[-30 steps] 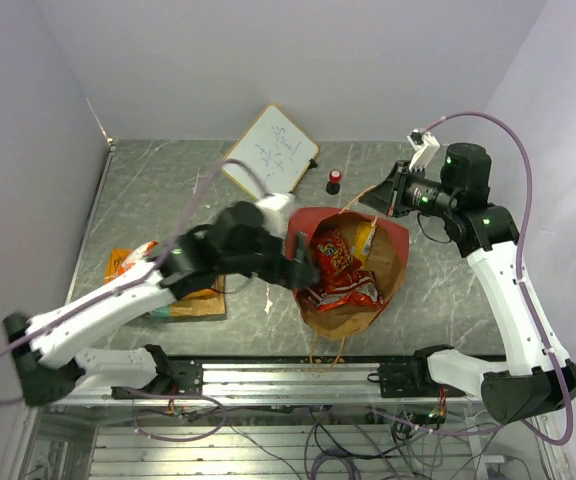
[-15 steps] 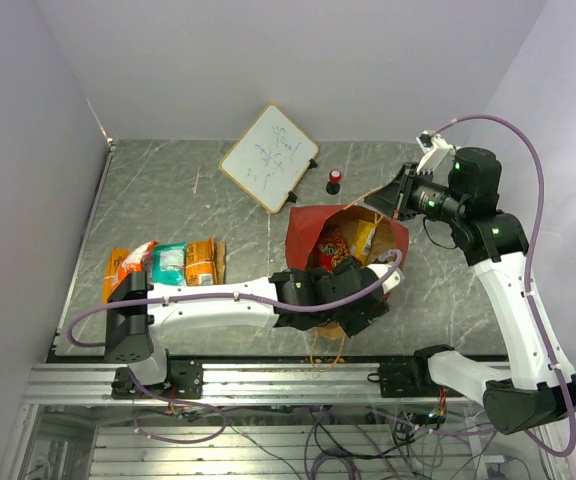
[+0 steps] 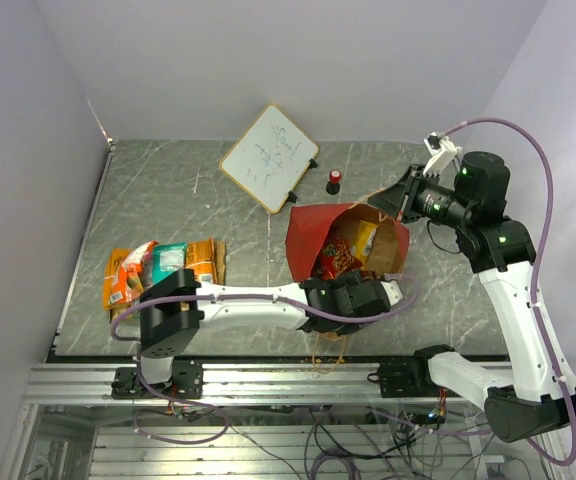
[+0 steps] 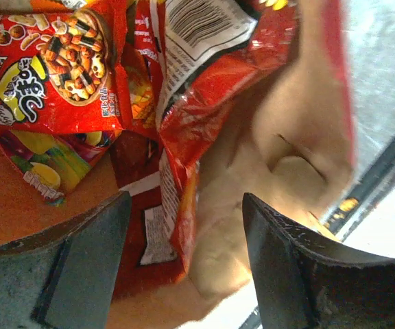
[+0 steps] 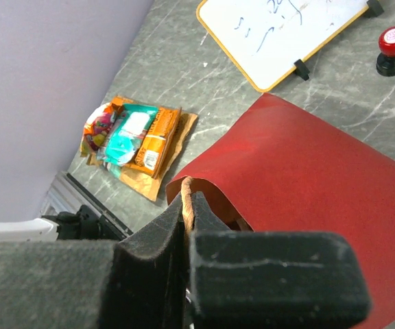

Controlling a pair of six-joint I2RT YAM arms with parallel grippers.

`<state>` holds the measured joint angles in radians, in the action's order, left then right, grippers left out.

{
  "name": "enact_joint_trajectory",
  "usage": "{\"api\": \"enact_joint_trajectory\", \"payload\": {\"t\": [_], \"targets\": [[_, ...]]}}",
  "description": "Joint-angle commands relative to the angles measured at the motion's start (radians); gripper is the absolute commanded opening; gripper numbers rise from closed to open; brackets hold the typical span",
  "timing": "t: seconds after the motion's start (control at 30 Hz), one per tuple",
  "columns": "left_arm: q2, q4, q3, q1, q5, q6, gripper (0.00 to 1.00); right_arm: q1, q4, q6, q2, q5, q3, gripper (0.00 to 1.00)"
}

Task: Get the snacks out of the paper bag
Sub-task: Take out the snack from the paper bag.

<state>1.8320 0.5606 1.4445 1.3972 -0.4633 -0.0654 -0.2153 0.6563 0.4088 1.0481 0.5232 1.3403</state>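
Observation:
The paper bag [image 3: 308, 232], red outside and brown inside, lies at mid-table with its mouth toward the near edge. My right gripper [image 5: 187, 205] is shut on the bag's twisted handle [image 5: 188, 195] and holds the upper rim up; it also shows in the top view [image 3: 396, 200]. My left gripper [image 4: 185, 205] is open inside the mouth, low against the brown lining, and from above [image 3: 356, 292] it covers the bag's near rim. The lower edge of a red packet [image 4: 211, 89] hangs between its fingers. More snacks [image 4: 53, 65] lie deeper in the bag. Other snacks [image 3: 163, 265] rest in a pile on the table at left.
A whiteboard [image 3: 268, 157] leans at the back of the table, with a small red-capped object [image 3: 335, 180] to its right. The metal rail [image 3: 268, 375] runs along the near edge. Walls close in the left and back sides.
My left arm swung from the bag's left side round to its near side and pushed the gripper into the mouth. Its jaws narrowed somewhat. My right gripper drew the handle slightly up and right.

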Motion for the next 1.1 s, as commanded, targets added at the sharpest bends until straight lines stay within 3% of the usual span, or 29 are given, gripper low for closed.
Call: {"api": "enact_joint_trajectory", "payload": {"t": [0.0,0.13,0.2,0.37,0.57,0.83,1.07], "targets": [[0.055,-0.062,0.015,-0.059,0.033,0.036,0.77,-0.001,-0.03,0.023,-0.017,-0.01,0.007,0.0],[0.109,-0.073,0.045,-0.068,0.077,0.056,0.74,0.0,0.014,-0.001,0.0,-0.017,0.036,0.0],[0.14,-0.076,0.063,-0.076,0.09,0.058,0.68,-0.001,0.009,-0.002,-0.001,-0.022,0.037,0.0],[0.189,0.027,0.155,-0.09,0.083,0.038,0.39,-0.001,0.022,-0.016,0.008,-0.018,0.054,0.0],[0.033,0.061,0.133,-0.089,0.127,0.004,0.08,-0.001,-0.001,-0.013,-0.003,-0.019,0.027,0.0],[-0.176,0.108,0.136,-0.089,0.214,-0.051,0.07,0.0,-0.009,-0.045,-0.003,-0.066,0.037,0.0],[-0.28,0.162,0.239,-0.09,0.269,-0.12,0.07,-0.001,0.02,-0.076,0.021,-0.083,0.072,0.0]]}}
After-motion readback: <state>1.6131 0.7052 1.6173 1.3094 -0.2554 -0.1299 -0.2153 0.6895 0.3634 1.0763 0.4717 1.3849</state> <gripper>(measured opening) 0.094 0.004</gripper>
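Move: The left hand, open at the paper bag's mouth, has the red chip snack's middle about 7 cm ahead, 4 cm right and 7 cm below, its near end closer. The red nut snack lies roughly 11 cm ahead, 5 cm left; the yellow packet 15 cm straight ahead, both some 12 cm down. From the right hand, still holding the bag's handle, the chip snack is about 10 cm back, level sideways and 29 cm below. Left hand dips some 5 cm down and forward, pinches the chip snack's near end, lifts about 18 cm. ##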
